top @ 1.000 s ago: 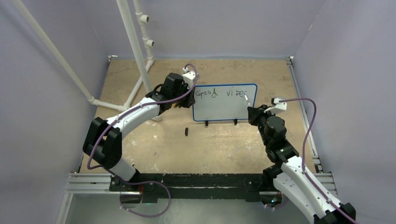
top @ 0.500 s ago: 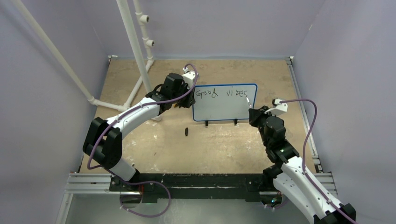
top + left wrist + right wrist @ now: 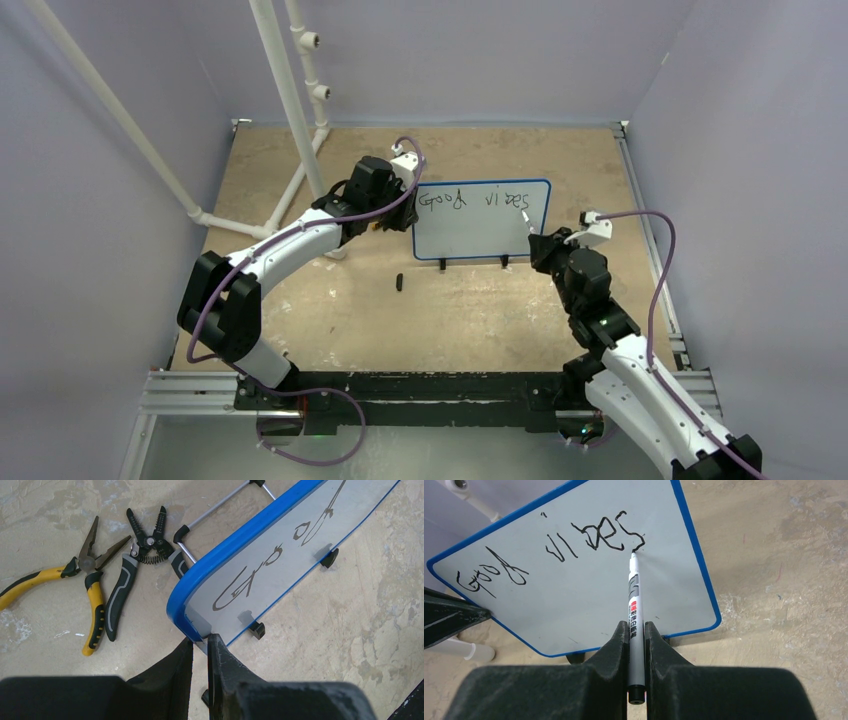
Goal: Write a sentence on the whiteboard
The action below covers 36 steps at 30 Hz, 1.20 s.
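Observation:
The whiteboard [image 3: 478, 232] with a thin blue rim stands on small black feet mid-table. Black handwriting on it [image 3: 549, 550] reads roughly "Good vibes" in one line along the top; no second line shows. My left gripper [image 3: 199, 642] is shut on the whiteboard's left corner [image 3: 192, 620] and also shows in the top view [image 3: 400, 215]. My right gripper [image 3: 636, 630] is shut on a grey marker [image 3: 634, 605]; its tip touches the board at the end of the last letter. In the top view the right gripper [image 3: 540, 245] sits at the board's right edge.
Yellow-handled pliers [image 3: 60, 587] and grey-black wire strippers [image 3: 135, 562] lie on the table behind the board's left end. A small black cap [image 3: 399, 282] lies in front of the board. White pipes [image 3: 290, 110] stand at the back left.
The right gripper with the marker shifted slightly, down then back, at the end of the last letter. The left arm and board have not moved.

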Motion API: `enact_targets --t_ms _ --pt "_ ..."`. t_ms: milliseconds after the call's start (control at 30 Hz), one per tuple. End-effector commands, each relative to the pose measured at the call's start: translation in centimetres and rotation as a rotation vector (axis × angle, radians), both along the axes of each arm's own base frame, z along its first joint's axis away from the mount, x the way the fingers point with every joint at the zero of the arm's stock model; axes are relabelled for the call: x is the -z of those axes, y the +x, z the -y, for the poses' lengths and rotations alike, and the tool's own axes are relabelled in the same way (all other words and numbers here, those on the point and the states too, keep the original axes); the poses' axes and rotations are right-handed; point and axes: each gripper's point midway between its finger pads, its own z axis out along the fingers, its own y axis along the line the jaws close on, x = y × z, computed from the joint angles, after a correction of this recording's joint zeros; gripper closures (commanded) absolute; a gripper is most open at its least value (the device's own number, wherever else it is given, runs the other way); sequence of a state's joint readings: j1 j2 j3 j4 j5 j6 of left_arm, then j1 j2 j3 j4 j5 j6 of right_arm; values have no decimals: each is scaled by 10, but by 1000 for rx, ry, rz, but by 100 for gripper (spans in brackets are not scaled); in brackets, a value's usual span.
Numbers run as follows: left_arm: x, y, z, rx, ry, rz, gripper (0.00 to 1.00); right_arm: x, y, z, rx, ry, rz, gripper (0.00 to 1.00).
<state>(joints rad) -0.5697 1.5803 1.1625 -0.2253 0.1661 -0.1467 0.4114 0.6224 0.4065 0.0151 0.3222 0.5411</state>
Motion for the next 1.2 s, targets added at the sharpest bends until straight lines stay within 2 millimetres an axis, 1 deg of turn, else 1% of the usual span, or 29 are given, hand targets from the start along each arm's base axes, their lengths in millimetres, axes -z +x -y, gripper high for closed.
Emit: enact_targets --t_ms 0,100,267,367,567,733,900,1033,1167 --pt "-13 0 4 10 -45 33 86 -17 2 -1 -2 20 47 100" --pt "-15 0 4 8 -50 36 85 -23 0 2 6 23 61 100" --pt "-22 -1 5 16 -58 48 76 -32 -5 1 -13 31 97 100" --pt "-28 -4 6 30 -75 55 71 -43 -10 -10 -93 22 149 100" --pt "-43 -5 7 70 -161 43 64 -64 -22 -42 -308 8 266 100" --pt "-49 -2 2 69 -185 43 58 -68 -28 -61 -417 12 303 100" --pt "-42 10 -12 9 -177 25 57 -62 -26 -73 -439 13 281 100" --pt "-37 9 -10 24 -184 6 57 -57 -29 -98 -454 19 261 100" --pt "-35 5 -3 55 -212 -7 57 -49 -30 -122 -450 14 232 100"
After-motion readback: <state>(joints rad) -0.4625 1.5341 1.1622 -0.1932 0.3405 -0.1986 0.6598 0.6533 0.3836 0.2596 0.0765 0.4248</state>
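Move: The black marker cap on the table lies about 26 cm to the left of the right hand, some 2 cm nearer the base and 18 cm below. The whiteboard's middle is roughly 6 cm ahead, 10 cm left and 7 cm lower. From the left hand, on the board's left edge, the cap is about 9 cm back, 3 cm left and 15 cm down; the yellow pliers lie about 10 cm ahead and 5 cm left, at table height. Up and back first, by about 5 cm, the right hand takes the marker's tip off the end of the "s", then swings left some 11 cm across the whiteboard's front, sinking slightly, turning about 30 degrees counter-clockwise and tipping its nose up, marker still gripped. Meanwhile the left fingers open and come free of the board's left edge, the hand rising 3 cm and easing slightly left. ##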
